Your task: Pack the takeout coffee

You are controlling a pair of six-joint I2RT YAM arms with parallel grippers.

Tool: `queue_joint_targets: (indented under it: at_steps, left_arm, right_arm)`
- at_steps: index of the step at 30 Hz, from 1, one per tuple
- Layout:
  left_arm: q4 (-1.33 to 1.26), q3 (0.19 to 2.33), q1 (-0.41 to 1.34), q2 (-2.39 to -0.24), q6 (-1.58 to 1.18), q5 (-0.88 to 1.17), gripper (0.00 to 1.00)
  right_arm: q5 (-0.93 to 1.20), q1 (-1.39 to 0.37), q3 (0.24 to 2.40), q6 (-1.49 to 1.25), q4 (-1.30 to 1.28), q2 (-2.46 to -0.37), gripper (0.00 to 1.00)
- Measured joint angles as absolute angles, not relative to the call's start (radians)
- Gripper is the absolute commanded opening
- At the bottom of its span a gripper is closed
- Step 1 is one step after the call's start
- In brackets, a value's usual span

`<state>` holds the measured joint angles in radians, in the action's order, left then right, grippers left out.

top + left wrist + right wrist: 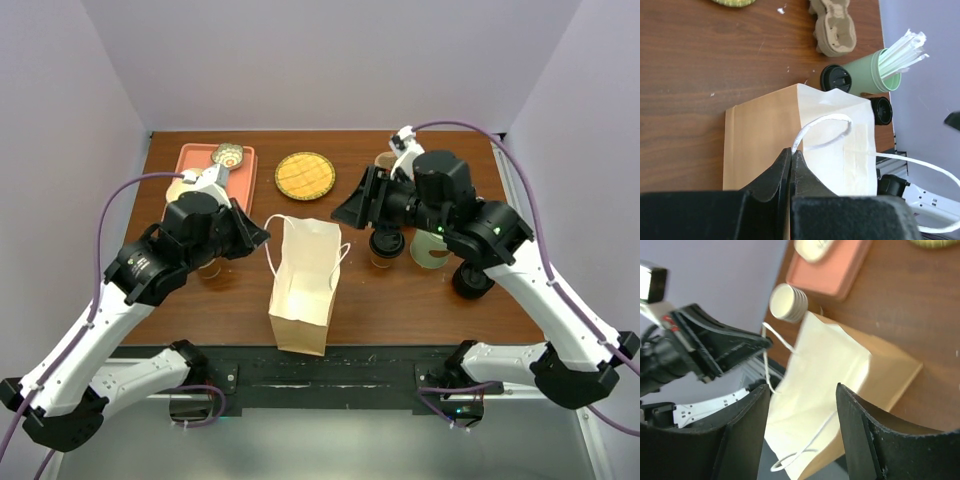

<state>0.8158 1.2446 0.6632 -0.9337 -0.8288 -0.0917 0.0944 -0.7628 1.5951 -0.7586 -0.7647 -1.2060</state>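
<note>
The takeout coffee point(387, 246), a tan paper cup with a black lid, stands right of the open paper bag point(303, 285); in the left wrist view the coffee's lid point(836, 78) shows just past the bag point(762, 135). My left gripper point(262, 236) point(792, 151) is shut on the bag's white string handle point(825, 120) at the bag's upper left rim. My right gripper point(347, 211) point(802, 386) hovers open by the bag's upper right rim, apart from the cup, with the bag point(840, 365) seen beyond its fingers.
A pale-green cup of straws point(432, 250) point(871, 74) and another black-lidded item point(472, 280) stand right of the coffee. Stacked lidless cups point(788, 302) sit under my left arm. At the back are an orange tray point(200, 160), a yellow woven mat point(304, 173) and a cardboard carrier point(835, 27).
</note>
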Motion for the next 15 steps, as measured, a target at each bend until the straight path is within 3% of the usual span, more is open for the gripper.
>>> queue_joint_targets:
  at_steps: [3, 8, 13, 15]
  left_arm:
    - [0.868, 1.232, 0.664, -0.933, -0.885, -0.104, 0.18]
    - [0.916, 1.232, 0.664, -0.931, -0.916, -0.103, 0.54]
    - [0.918, 1.299, 0.664, -0.937, -0.832, -0.068, 0.71]
    - [0.913, 1.343, 0.664, -0.936, -0.783, -0.054, 0.74]
  right_arm:
    - [0.096, -0.763, 1.547, -0.814, -0.83, -1.205, 0.59]
    - [0.101, -0.763, 1.529, -0.833, -0.881, -1.214, 0.59]
    - [0.131, -0.763, 1.53, -0.823, -0.905, -1.25, 0.56]
    - [0.141, -0.763, 1.53, -0.819, -0.911, -1.259, 0.56]
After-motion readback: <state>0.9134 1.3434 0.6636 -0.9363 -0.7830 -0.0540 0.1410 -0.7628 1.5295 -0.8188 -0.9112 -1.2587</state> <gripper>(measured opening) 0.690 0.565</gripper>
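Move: The paper bag stands upright between the hands. Its left handle is in the shut left fingertips, the loop about 2 cm to their right and 1 cm lower; the bag is some 9 cm right, 6 cm back and 14 cm below, the paper cups about 14 cm left, 4 cm ahead and 22 cm below. From the right hand, the right handle lies about 8 cm below, 5 cm back and 1 cm left; the lidded cup about 9 cm right, 4 cm ahead and 28 cm below. Lower the open right gripper about 7 cm towards the bag's right handle, tipping it some 15 degrees steeper so the cord comes between its fingers; don't close yet. Meanwhile let go of the left handle: dip the left gripper about 2 cm, opening it well over half, then raise it 4 cm, easing back slightly, with the loop between its fingers. ##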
